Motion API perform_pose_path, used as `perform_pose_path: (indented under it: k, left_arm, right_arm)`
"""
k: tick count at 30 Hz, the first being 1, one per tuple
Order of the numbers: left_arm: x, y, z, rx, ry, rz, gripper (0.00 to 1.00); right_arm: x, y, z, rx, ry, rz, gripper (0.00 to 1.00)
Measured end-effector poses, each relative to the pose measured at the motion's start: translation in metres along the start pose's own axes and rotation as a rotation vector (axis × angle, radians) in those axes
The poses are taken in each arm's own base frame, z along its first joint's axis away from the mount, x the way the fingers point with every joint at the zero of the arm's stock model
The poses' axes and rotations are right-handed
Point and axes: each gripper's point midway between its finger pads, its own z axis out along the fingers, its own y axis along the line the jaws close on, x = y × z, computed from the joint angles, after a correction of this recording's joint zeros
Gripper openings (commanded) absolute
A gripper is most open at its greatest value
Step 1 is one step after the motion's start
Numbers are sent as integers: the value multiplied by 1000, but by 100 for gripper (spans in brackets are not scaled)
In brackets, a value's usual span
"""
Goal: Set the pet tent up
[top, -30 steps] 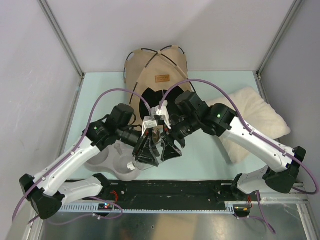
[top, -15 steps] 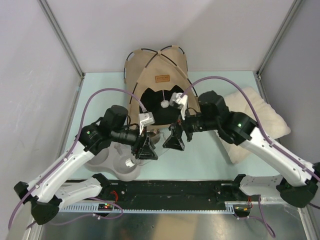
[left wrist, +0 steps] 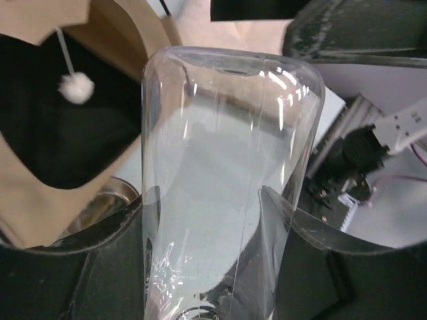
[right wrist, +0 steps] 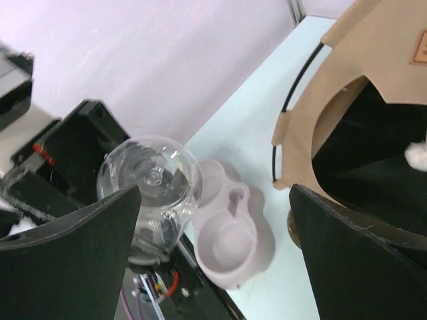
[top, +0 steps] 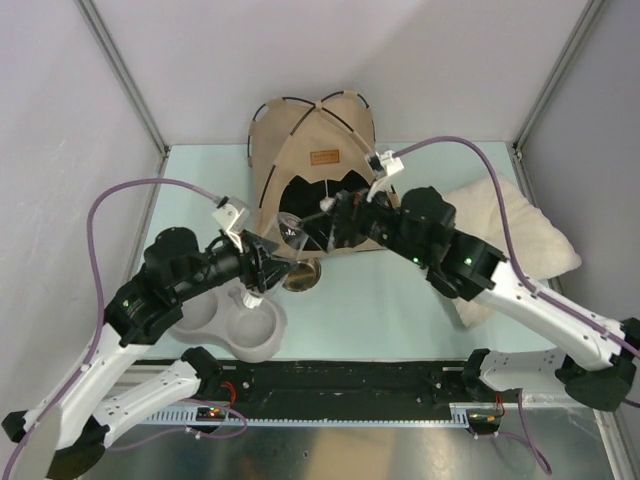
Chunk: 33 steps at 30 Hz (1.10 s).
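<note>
The pet tent (top: 315,170) stands at the back centre, tan, with thin black poles, a brown label patch (top: 323,156) and a black doorway. Its white pompom (left wrist: 75,87) hangs in the doorway (left wrist: 53,133). My left gripper (top: 272,252) is shut on a clear plastic bottle (top: 290,238), tilted toward the tent; the bottle (left wrist: 227,147) fills the left wrist view between my fingers (left wrist: 120,253). My right gripper (top: 335,215) hovers just in front of the doorway, open and holding nothing. In the right wrist view the gripper (right wrist: 215,190) faces the bottle (right wrist: 150,180), with the tent (right wrist: 347,67) at right.
A grey double pet bowl (top: 235,325) sits near left, also showing as the grey bowl (right wrist: 233,233). A metal bowl (top: 300,275) lies in front of the tent. A cream fluffy pillow (top: 510,240) lies at right. Frame posts and walls enclose the table.
The two grippers were together at the bottle near the table's middle. The right one opened, let go and rose toward the tent doorway. The left arm rose toward the tent, keeping the bottle.
</note>
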Motion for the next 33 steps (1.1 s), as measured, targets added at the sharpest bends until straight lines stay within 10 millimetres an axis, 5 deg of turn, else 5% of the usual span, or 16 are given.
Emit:
perform_pose_path:
  k: [6, 20, 29, 33]
  left_arm:
    - [-23, 20, -2, -120, -106, 20, 59]
    - [-35, 48, 8, -264, -148, 44, 60]
    - [-36, 49, 8, -265, -152, 47, 60]
    - [-37, 47, 8, -258, -153, 48, 60]
  right_arm:
    - [-16, 8, 32, 64, -62, 99, 99]
    - [-29, 30, 45, 19, -74, 156, 99]
    - [8, 22, 68, 51, 40, 185, 99]
    - [12, 21, 72, 51, 47, 196, 92]
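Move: The clear bottle is already held in the left hand, its middle about 4 cm to that hand's right and 2 cm ahead. From the empty, wide-open right hand, the bottle's middle is roughly 8 cm left, 3 cm back and 5 cm lower. The tent's middle lies some 22 cm ahead and 7 cm left of the right hand, about 20 cm below; the steel bowl is 3 cm ahead, 10 cm left and far below. Keeping its grip on the clear bottle, the left hand carries it about 5 cm forward, slightly left and up, turning it some 15 degrees counter-clockwise, then holds it still. The right hand, fingers wide open, goes about 7 cm left towards the bottle's free end, first rising some 3 cm, then sinking about 4 as it closes in; contact there can't be made out. ##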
